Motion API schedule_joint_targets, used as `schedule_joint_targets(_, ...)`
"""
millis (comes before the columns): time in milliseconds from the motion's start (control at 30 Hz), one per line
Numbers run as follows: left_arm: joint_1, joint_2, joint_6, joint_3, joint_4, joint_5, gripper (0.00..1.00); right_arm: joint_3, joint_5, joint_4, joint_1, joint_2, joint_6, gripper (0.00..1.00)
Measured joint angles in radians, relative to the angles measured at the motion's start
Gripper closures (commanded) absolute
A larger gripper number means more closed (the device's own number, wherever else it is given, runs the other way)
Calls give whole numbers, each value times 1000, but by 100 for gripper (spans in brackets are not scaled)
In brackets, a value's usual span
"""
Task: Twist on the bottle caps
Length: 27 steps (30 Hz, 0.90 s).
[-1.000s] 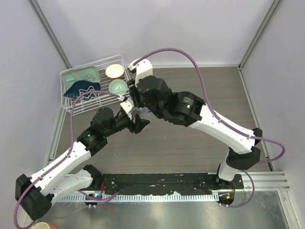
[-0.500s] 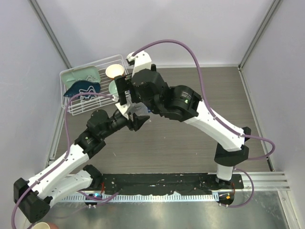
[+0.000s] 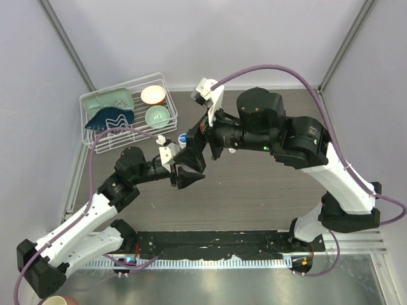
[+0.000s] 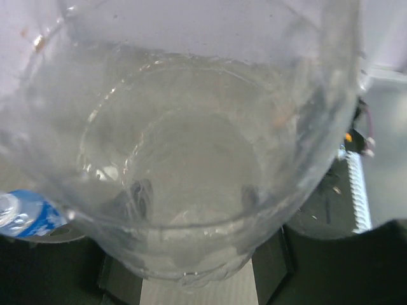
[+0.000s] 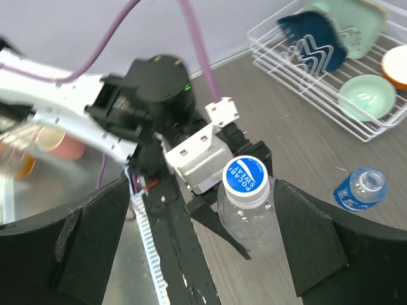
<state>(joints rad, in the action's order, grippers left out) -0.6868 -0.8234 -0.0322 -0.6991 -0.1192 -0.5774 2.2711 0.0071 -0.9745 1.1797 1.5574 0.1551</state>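
A plain clear bottle (image 5: pixel 251 219) stands upright above the table, with my left gripper (image 3: pixel 186 166) shut on its lower body. It fills the left wrist view (image 4: pixel 191 146). A white cap with a blue printed top (image 5: pixel 246 181) sits on its neck. My right gripper (image 5: pixel 202 189) is open, its black fingers (image 5: pixel 305 235) standing wide on either side of the capped neck without touching it. The blue-labelled bottle (image 5: pixel 357 189) stands on the table with an open mouth; it also shows in the left wrist view (image 4: pixel 25 215).
A white wire rack (image 3: pixel 108 141) at the back left holds a cream bowl (image 3: pixel 153 94), a green bowl (image 3: pixel 157 115) and green and blue dishes (image 3: pixel 109 109). The two arms cross closely over the table's middle. Grey walls stand on the left, right and far sides.
My right gripper has opened and let go of the cap, and the right arm has swung back toward the right. My left gripper still holds the plain bottle.
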Motion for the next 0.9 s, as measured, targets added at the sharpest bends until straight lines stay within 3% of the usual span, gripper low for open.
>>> schedule_joint_targets(267, -3, -11, 130, -27, 211, -387, 89, -273, -301, 34, -54, -145, -163, 6)
schedule_joint_targets(367, -7, -11, 158, -43, 273, -483, 90, -327, -394, 79, -72, -184, -202, 17)
schedule_joint_targets(400, -8, -12, 164, -46, 284, -502, 90, -333, -419, 91, -76, -192, -209, 27)
schedule_joint_targets(500, -11, -18, 172, -52, 323, -557, 91, -334, -509, 137, -90, -210, -233, 42)
schedule_joint_targets(900, -13, -26, 175, -69, 367, -608, 94, -337, -634, 190, -108, -171, -244, 34)
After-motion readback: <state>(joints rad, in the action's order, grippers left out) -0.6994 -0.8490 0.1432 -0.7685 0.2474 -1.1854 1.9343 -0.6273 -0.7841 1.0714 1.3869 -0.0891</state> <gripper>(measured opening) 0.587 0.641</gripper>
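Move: The blue-topped bottle cap, already on the clear bottle in the left hand, lies about 3 cm ahead, 3 cm left and 4 cm below the wide-open right hand; from the left hand it is roughly 10 cm up and 2 cm ahead, 1 cm left. The blue-label bottle stands some 18 cm ahead of the right hand, straight on, 22 cm below; the loose white cap lies 16 cm right of that bottle, level with it, about 30 cm below the hand. Left hand draws the bottle 12 cm back, turning clockwise; right follows 6 cm, partly closing around the cap. ##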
